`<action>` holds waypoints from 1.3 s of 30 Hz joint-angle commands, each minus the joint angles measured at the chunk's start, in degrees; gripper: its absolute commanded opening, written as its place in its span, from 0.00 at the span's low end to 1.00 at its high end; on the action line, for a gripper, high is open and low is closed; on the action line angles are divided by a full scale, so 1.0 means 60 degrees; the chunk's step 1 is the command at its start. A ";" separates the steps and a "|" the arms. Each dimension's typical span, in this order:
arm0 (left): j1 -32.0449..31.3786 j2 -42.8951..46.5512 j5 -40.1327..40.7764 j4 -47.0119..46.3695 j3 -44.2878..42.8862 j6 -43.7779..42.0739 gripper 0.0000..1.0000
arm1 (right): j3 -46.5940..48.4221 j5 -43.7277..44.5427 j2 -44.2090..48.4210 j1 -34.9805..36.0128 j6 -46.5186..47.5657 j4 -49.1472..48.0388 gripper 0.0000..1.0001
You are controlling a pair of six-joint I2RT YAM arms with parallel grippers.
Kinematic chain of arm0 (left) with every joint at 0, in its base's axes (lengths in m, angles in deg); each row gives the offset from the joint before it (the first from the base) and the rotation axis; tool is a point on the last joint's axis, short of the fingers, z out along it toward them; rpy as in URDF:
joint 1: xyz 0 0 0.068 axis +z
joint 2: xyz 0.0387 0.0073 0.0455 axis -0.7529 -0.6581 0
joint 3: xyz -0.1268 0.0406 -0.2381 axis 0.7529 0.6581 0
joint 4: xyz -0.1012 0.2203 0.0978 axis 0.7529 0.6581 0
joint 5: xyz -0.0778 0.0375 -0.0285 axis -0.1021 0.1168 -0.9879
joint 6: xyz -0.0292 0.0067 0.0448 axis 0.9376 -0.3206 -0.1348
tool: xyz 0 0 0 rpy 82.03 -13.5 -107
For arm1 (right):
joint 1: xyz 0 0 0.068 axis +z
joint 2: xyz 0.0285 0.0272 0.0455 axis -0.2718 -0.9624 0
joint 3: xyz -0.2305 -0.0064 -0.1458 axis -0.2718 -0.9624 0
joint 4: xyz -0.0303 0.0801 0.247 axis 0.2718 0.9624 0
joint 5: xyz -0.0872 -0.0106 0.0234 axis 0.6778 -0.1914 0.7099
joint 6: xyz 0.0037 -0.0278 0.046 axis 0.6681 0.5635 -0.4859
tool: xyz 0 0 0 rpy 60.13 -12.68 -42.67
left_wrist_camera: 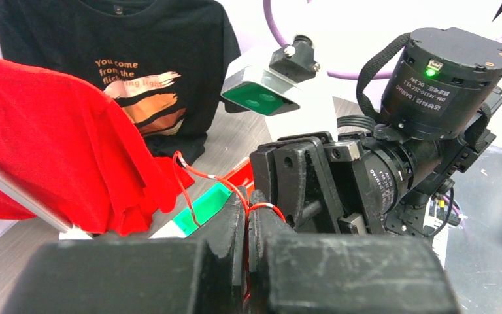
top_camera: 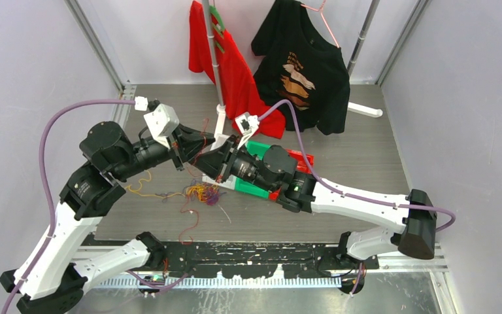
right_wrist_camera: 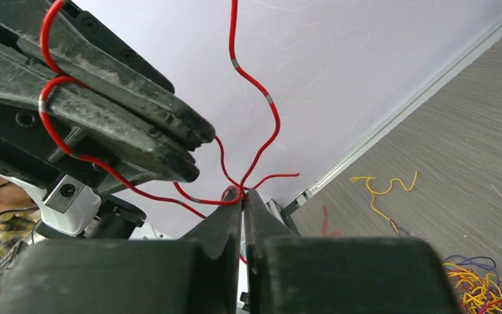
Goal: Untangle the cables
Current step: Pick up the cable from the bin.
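Above the table my two grippers meet tip to tip. My left gripper (top_camera: pixel 199 148) (left_wrist_camera: pixel 247 212) is shut on a thin red cable (left_wrist_camera: pixel 199 171), which loops out over both fingertips. My right gripper (top_camera: pixel 214 159) (right_wrist_camera: pixel 243 193) is shut on the same red cable (right_wrist_camera: pixel 261 88) at a small knot-like loop. The left gripper's fingers (right_wrist_camera: pixel 124 124) show in the right wrist view with the cable wound round them. A tangle of yellow, purple and red cables (top_camera: pixel 202 193) (right_wrist_camera: pixel 480 291) lies on the table below. One loose yellow cable (top_camera: pixel 140 183) (right_wrist_camera: pixel 382 190) lies to its left.
A clothes rack pole (top_camera: pixel 212 59) stands at the back with a red shirt (top_camera: pixel 235 72) and a black shirt (top_camera: pixel 304 72) hanging from it. A green and red box (top_camera: pixel 261 186) lies under my right arm. Grey walls close in both sides.
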 commanded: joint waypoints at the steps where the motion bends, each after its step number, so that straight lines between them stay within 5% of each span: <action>1: 0.0076 0.0191 0.0306 -0.0560 -0.0195 -0.0126 0.00 | 0.0022 0.0222 0.0504 0.0032 0.0458 -0.0219 0.20; 6: 0.0065 0.0361 0.0260 -0.0237 -0.0209 -0.0706 0.00 | -0.0300 0.1260 0.1936 0.0018 0.1602 0.1518 0.53; 20: 0.0074 0.0374 0.0423 0.0380 -0.0119 -0.1698 0.00 | 0.1279 0.0812 0.3352 -0.0004 0.4186 0.6963 0.90; 28: 0.0068 0.0226 -0.0256 0.1944 -0.0176 -0.3058 0.00 | 0.2731 0.0632 0.3465 0.0010 0.5856 0.7801 1.00; 39: 0.0067 -0.0460 -0.1038 0.4208 -0.0518 -0.4307 0.00 | 0.5148 -0.1004 0.1291 0.0003 0.8294 1.0005 1.00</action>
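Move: Just beyond the left fingertips, which still pinch the red cable, the right fingers hold it too; the left-held part of the cable lies about 6 cm to the right of the right hand, 1 cm ahead and 5 cm above. From the left hand, the tangle is some 7 cm ahead, 8 cm left and 43 cm below; the white bin is about 18 cm ahead, straight in line, 42 cm below, and the green bin stands 10 cm right of the white bin. Opening wide, the right gripper lets go of the red cable and draws off to the right about 13 cm, back past the left fingertips, then rises to some 6 cm higher and eases back left a couple of centimetres, rolling while its fingers tip down about 30 degrees. The left hand keeps its pinch on the cable, lifts slightly, then sinks about 8 cm net towards the tangle, fingers tipping downward. ##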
